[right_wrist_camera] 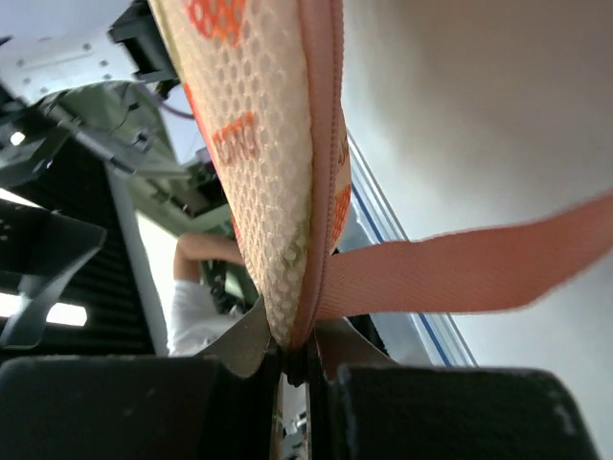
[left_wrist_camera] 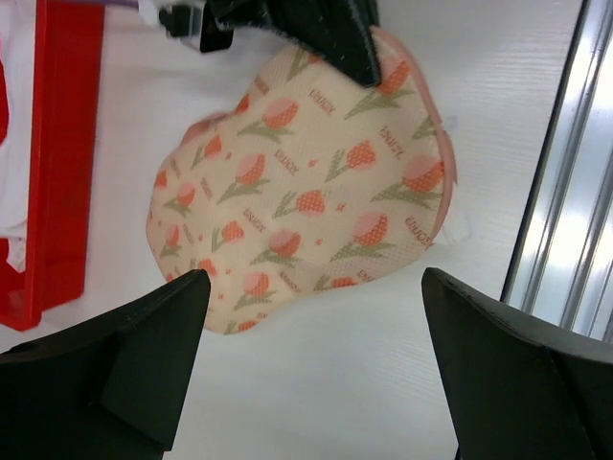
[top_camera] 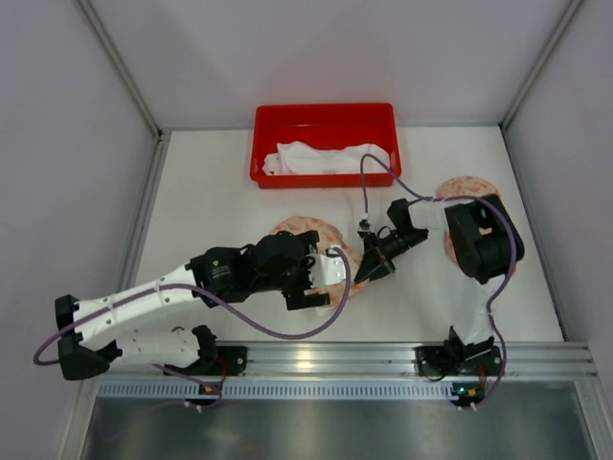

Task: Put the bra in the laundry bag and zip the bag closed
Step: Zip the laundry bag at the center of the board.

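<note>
The laundry bag (top_camera: 308, 230), a cream mesh pouch printed with red tulips, lies on the white table in the middle (left_wrist_camera: 306, 182). My right gripper (top_camera: 370, 269) is shut on its pink zipper edge (right_wrist_camera: 321, 172), beside a pink strap loop (right_wrist_camera: 479, 273), and holds that edge up. My left gripper (left_wrist_camera: 311, 316) hovers open over the bag's near side; its fingers (left_wrist_camera: 153, 335) touch nothing. White fabric that looks like the bra (top_camera: 326, 158) lies in the red bin (top_camera: 324, 115) at the back.
A second tulip-print item (top_camera: 466, 185) lies at the right, partly hidden behind the right arm. The metal rail (top_camera: 383, 359) runs along the near edge. Grey walls enclose the table on three sides.
</note>
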You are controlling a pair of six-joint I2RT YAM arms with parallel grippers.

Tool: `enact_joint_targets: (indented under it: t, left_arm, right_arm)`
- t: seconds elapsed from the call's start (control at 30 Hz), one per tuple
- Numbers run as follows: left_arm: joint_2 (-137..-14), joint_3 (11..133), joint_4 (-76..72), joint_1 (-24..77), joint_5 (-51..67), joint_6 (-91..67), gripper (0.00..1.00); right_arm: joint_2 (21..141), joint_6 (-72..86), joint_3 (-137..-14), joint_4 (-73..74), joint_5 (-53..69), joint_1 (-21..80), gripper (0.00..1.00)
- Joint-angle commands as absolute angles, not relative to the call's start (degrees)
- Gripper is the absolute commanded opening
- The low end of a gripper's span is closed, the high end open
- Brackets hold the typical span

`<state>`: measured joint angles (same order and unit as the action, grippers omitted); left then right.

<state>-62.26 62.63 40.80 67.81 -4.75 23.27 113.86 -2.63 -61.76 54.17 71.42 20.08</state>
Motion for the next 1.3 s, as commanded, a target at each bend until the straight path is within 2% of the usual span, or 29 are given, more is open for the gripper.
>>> enact_joint_targets:
  t: [0.0,0.13,0.23,0.33,0.47,0.73,0.97,1.27]
  left_arm:
    - [-62.1,60.3,38.5,64.9,-7.1,15.4,0.98]
    - [-60.8,58.4,38.5,59.9,-6.2,9.8,0.98]
    - [-57.3,53.9,37.7,58.3,-0.3,10.2,0.98]
    - [-55.3,47.7,31.6,57.7,-2.5,11.7,0.98]
    - [-52.8,40.9,17.8,57.7,-4.3,21.2,0.98]
    - [-51.1,32.1,5.9,57.9,-0.7,34.8,0.98]
    - [-55.5,30.3,-2.5,57.8,-2.8,38.5,0.98]
    - [-59.2,30.8,-4.0,57.8,-0.3,39.8,0.98]
  right_arm:
    - [102.3,20.9,-56.3,30.1,64.7,20.2,0.0]
    - [103.7,25.4,-55.8,23.4,63.7,20.4,0.0]
    - [106.3,28.9,-55.5,20.2,67.2,20.5,0.0]
    - [107.5,29.5,-56.2,19.2,68.7,20.7,0.0]
    - [107.0,29.2,-55.8,19.2,69.3,20.7,0.0]
    - [107.0,27.1,-56.8,22.0,70.7,20.7,0.0]
    - [108.5,25.9,-58.2,24.2,71.5,20.9,0.0]
    - [108.9,25.5,-58.0,24.8,73.0,20.9,0.0]
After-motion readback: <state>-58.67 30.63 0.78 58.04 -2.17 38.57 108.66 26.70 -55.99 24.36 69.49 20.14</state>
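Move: The near corner of the laundry bag's zip edge lies about 17 cm below the open left hand, 2 cm back and 2 cm right. From that hand, the bag's middle is some 10 cm ahead, 1 cm left and 18 cm down, and the zip end in the right fingers is 3 cm ahead, 8 cm right and 14 cm down. The near corner sits 5 cm back, 6 cm left and 6 cm below the right hand. Open left hand sinks about 9 cm, forward over the bag; right keeps its pinch, moving 4 cm forward. ##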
